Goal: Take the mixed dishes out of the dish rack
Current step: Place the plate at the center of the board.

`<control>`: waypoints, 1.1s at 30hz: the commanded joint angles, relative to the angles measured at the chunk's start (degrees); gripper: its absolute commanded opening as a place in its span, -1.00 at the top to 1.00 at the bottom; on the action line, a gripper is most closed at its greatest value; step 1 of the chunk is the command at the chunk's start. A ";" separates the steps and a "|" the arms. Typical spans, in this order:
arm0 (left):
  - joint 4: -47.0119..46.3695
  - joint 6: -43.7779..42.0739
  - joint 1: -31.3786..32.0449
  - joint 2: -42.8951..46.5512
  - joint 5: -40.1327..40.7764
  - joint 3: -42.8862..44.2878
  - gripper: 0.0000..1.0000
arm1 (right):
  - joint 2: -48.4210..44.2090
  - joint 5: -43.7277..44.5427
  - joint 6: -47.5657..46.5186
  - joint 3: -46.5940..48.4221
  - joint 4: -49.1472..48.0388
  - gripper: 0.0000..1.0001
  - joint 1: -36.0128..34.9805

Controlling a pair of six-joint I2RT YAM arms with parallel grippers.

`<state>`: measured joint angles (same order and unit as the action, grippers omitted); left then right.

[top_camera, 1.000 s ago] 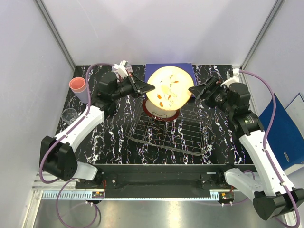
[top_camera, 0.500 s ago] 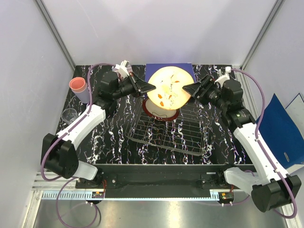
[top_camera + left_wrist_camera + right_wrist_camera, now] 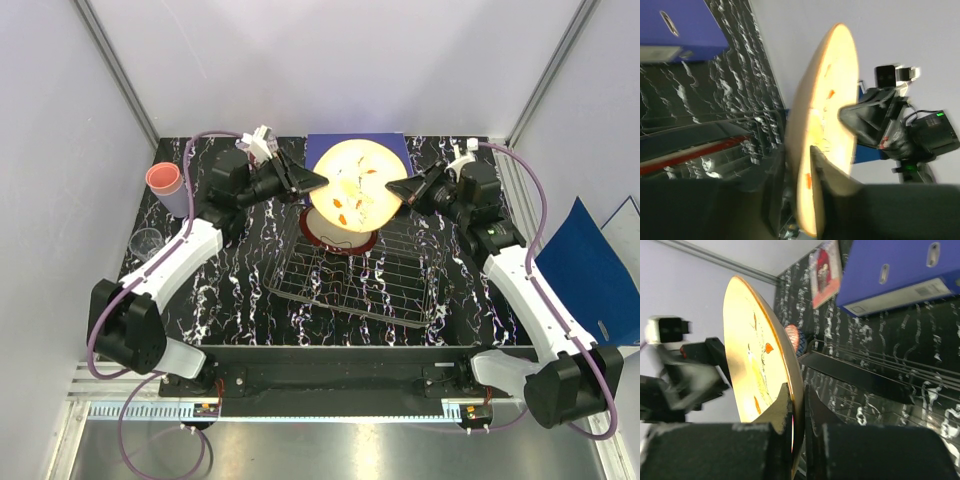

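Observation:
The cream painted plate [image 3: 355,190] stands upright in the air above the back of the dish rack [image 3: 385,285], held between both arms. My right gripper [image 3: 398,190] is shut on its right rim; in the right wrist view the gripper [image 3: 797,388] pinches the plate [image 3: 747,355] edge tightly. My left gripper [image 3: 318,181] straddles the left rim. In the left wrist view its jaws [image 3: 797,150] stand open, with a gap between the back finger and the plate [image 3: 825,100]. A red-rimmed bowl [image 3: 340,243] sits in the rack below the plate.
A pink cup [image 3: 165,185] and a clear glass [image 3: 147,243] stand at the table's left side. A blue binder [image 3: 388,148] lies behind the plate, and another blue binder [image 3: 595,270] leans off the right edge. A small picture card [image 3: 825,270] lies at the back.
My right gripper has moved in to the plate's right rim and closed on it. My left gripper's jaws have loosened from the left rim. The plate has stayed in place.

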<state>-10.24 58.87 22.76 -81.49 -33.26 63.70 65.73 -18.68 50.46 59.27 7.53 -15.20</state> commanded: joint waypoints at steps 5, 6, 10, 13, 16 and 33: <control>6.80 2.04 -12.89 9.94 3.46 6.70 -0.98 | -3.69 4.18 -0.98 3.30 -1.64 1.00 4.55; 7.94 2.21 -14.31 10.82 4.59 6.26 -0.98 | -2.99 3.04 -0.63 4.01 -1.90 1.00 7.18; 8.75 3.00 -17.14 16.96 8.29 0.82 -0.98 | 2.62 1.27 1.92 10.41 -1.90 1.00 14.82; 9.18 1.69 -17.23 20.04 9.26 -3.23 -0.98 | 7.47 3.55 4.12 13.32 -2.69 1.00 21.50; 12.59 -0.33 -17.31 21.37 10.31 -4.11 -0.98 | 13.35 6.72 7.53 15.08 -4.36 1.00 25.55; 18.76 -4.20 -14.85 23.31 11.81 -11.93 -0.97 | 34.89 11.82 8.25 12.01 -15.88 1.00 32.34</control>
<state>8.10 56.18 7.88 -59.70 -21.74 54.17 99.70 -5.50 55.44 70.30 4.12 16.91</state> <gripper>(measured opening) 0.987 0.073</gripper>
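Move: Both hands still pinch the upright plate over the rack; its middle is level with them, about 9 cm left of the right hand. The clear table beyond the rack lies some 17 cm ahead, 24 right and 30 below that hand. The blue folder is roughly 30 cm ahead, 5 left; the red-rimmed dish, 4 ahead, 12 left. From the left hand, that clear table is 17 cm ahead, 43 right. Left hand lets go, retreating left; right swings the plate about 28 cm right and forward, then down. ##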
